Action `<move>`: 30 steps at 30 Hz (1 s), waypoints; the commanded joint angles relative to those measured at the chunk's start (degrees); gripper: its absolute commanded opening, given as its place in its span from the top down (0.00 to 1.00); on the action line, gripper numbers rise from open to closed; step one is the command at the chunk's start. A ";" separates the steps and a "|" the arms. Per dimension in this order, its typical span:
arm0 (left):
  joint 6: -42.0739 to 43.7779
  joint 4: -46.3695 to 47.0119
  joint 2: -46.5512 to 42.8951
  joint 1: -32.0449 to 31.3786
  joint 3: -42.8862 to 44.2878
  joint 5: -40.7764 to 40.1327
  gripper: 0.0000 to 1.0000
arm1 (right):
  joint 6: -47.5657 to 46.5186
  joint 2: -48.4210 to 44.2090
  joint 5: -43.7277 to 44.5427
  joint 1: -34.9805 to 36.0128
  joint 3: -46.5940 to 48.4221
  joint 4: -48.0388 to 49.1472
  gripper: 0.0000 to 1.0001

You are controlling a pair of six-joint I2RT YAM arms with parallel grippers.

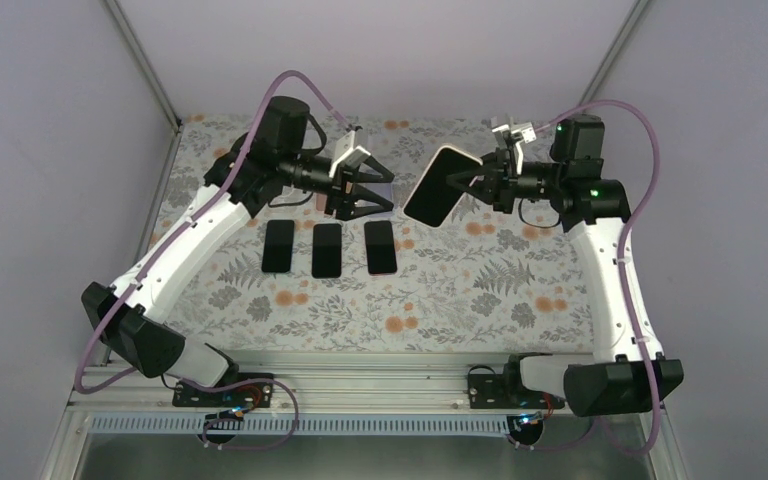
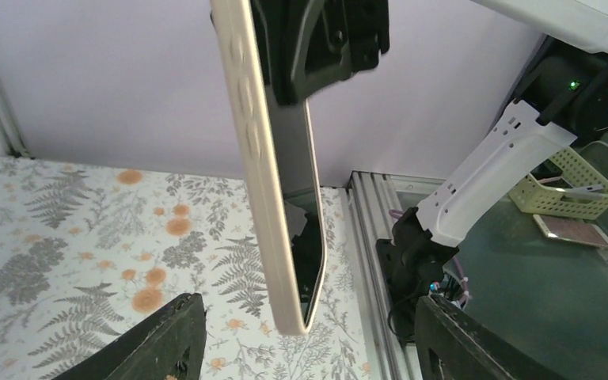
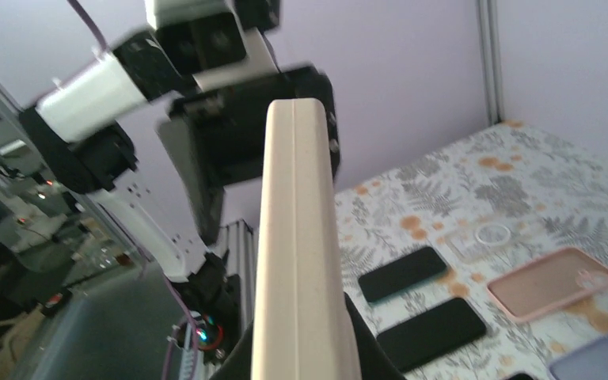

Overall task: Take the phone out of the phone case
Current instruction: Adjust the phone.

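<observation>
A phone (image 1: 436, 188) with a dark screen sits in a cream phone case (image 2: 260, 158) and hangs in the air over the table's back middle. My right gripper (image 1: 482, 180) is shut on its right end; in the right wrist view the case's edge (image 3: 299, 237) fills the centre between the dark fingers (image 3: 364, 340). My left gripper (image 1: 388, 195) is open just left of the phone's free end. In the left wrist view its two fingers (image 2: 162, 336) stand wide apart on either side of the case's lower corner, touching nothing.
Three bare black phones (image 1: 327, 249) lie in a row on the floral table (image 1: 460, 290). Behind them lie a pink case (image 3: 550, 281), a clear case (image 3: 487, 237) and a lavender case (image 3: 602, 360). A yellow basket (image 2: 574, 186) stands off the table.
</observation>
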 commanded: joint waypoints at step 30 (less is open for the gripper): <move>-5.76 9.17 0.00 -4.23 -7.03 3.04 0.62 | 23.57 -6.48 -8.74 -2.15 -7.83 25.33 0.96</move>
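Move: At the fingers of the right hand, held already, is the phone in its case; its middle lies about 3 cm to the left of that hand and 1 cm back. From the left hand, open and empty, that middle is some 10 cm to the right, about level with it, its nearest corner only a few centimetres off. On the table, roughly 38 cm below the left hand, lie a black phone about 13 cm ahead and 2 cm left, and the purple case about 27 cm ahead and 2 cm left. Closing in on the near end of the held phone, the left hand goes back, to its right and down, about 2 cm each, while its wide-open fingers draw partly together around that corner, then waits there. The right hand keeps its grip and lifts the phone about 2.5 cm and draws it back some 2 cm, rolling it slightly, then holds it steady. Whether a left finger touches the case can't be made out. ##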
